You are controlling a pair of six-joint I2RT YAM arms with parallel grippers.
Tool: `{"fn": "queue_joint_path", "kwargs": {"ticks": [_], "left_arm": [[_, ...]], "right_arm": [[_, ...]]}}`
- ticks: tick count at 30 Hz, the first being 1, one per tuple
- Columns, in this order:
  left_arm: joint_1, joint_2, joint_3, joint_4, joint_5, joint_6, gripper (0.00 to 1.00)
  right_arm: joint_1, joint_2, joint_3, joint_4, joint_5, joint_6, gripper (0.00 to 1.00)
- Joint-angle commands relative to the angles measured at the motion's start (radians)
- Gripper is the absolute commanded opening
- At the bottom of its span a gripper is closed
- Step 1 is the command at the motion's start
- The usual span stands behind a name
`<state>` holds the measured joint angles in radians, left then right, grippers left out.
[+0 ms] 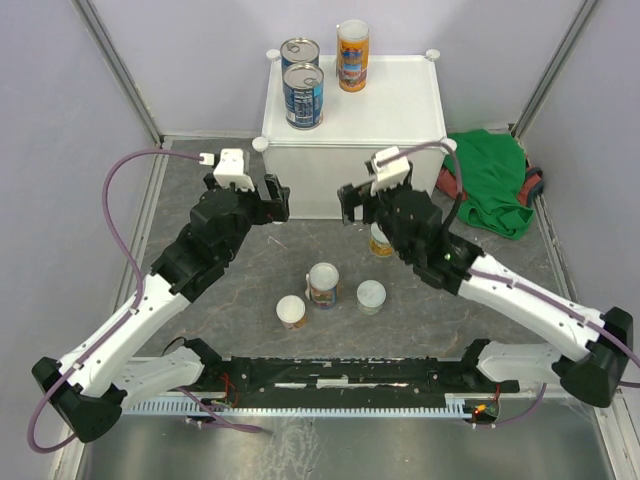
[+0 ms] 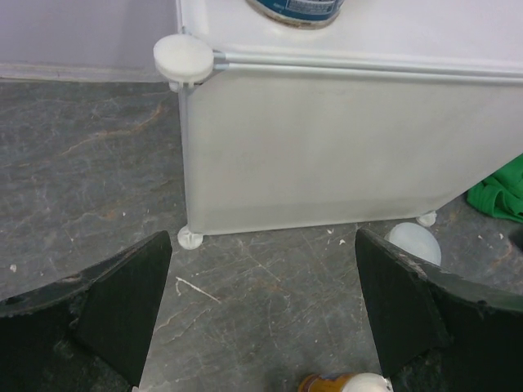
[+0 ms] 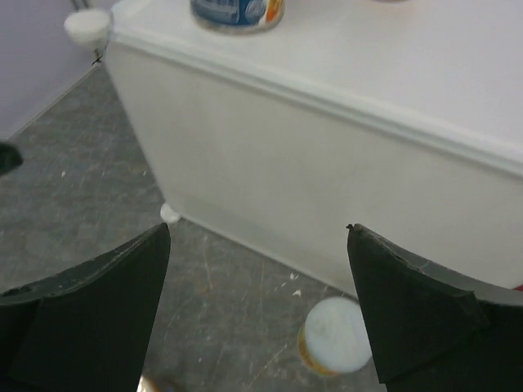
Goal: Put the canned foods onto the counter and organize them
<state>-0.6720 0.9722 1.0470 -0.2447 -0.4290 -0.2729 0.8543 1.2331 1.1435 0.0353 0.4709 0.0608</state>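
Observation:
The counter (image 1: 385, 110) is a white box at the back, and three canned foods stand on it: two dark blue cans (image 1: 303, 95) (image 1: 300, 50) and a taller orange can (image 1: 352, 55). More pale-lidded cans stand on the floor: one (image 1: 323, 283), one (image 1: 291, 311), one (image 1: 371, 296). Another (image 1: 381, 240) sits partly under my right arm. My right gripper (image 3: 257, 302) is open above the floor before the counter's front wall (image 3: 327, 171), with that can (image 3: 331, 335) just inside its right finger. My left gripper (image 2: 261, 306) is open and empty near the counter's left front corner (image 2: 184, 59).
A green cloth (image 1: 490, 180) lies bunched to the right of the counter, by the wall. The cell's slanted walls close in both sides. Round knobs stick out at the counter's corners (image 1: 260, 143). An orange can's top (image 2: 343, 382) shows at the lower edge of the left wrist view.

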Motion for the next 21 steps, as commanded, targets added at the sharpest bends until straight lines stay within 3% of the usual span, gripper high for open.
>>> {"fn": "queue_joint_path", "kwargs": {"ticks": [1,12,21], "left_arm": [[-0.005,-0.027,-0.016,-0.012,-0.036,-0.056,0.99],[-0.004,-0.046,-0.044,-0.015,-0.046,-0.054,0.99],[-0.004,-0.024,-0.054,0.009,-0.037,-0.051,0.99]], "right_arm": [[0.096,-0.113,-0.155,-0.025,0.089,0.117,0.96],[0.375,-0.190,-0.400,-0.029,0.211,0.242,0.95],[0.491,-0.155,-0.489,0.033,0.252,0.310,0.97]]}}
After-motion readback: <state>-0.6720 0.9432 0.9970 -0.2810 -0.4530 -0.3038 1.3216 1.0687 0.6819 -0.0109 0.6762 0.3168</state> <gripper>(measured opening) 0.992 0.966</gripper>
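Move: The clear-lidded can on the table lies some 29 cm below the right hand, about 5 cm back and 7 cm to its left. From that same hand, the small white-topped can is some 9 cm back and 14 cm left, the flat white-lidded can about 6 cm back and 3 cm right, and the yellow can roughly 8 cm ahead and 6 cm right. From the left hand the clear-lidded can is about 8 cm right, 2 cm back and 28 cm below. Heading for the clear-lidded can, the empty right hand draws back from the shelf while sinking, around 15 cm each way, and drifts slightly left. Its wrist tips down and swings counter-clockwise, each by a little over 10 degrees; the fingers stay wide open, still above and on the base side of the can. The left hand just settles about 2 cm lower, open. ##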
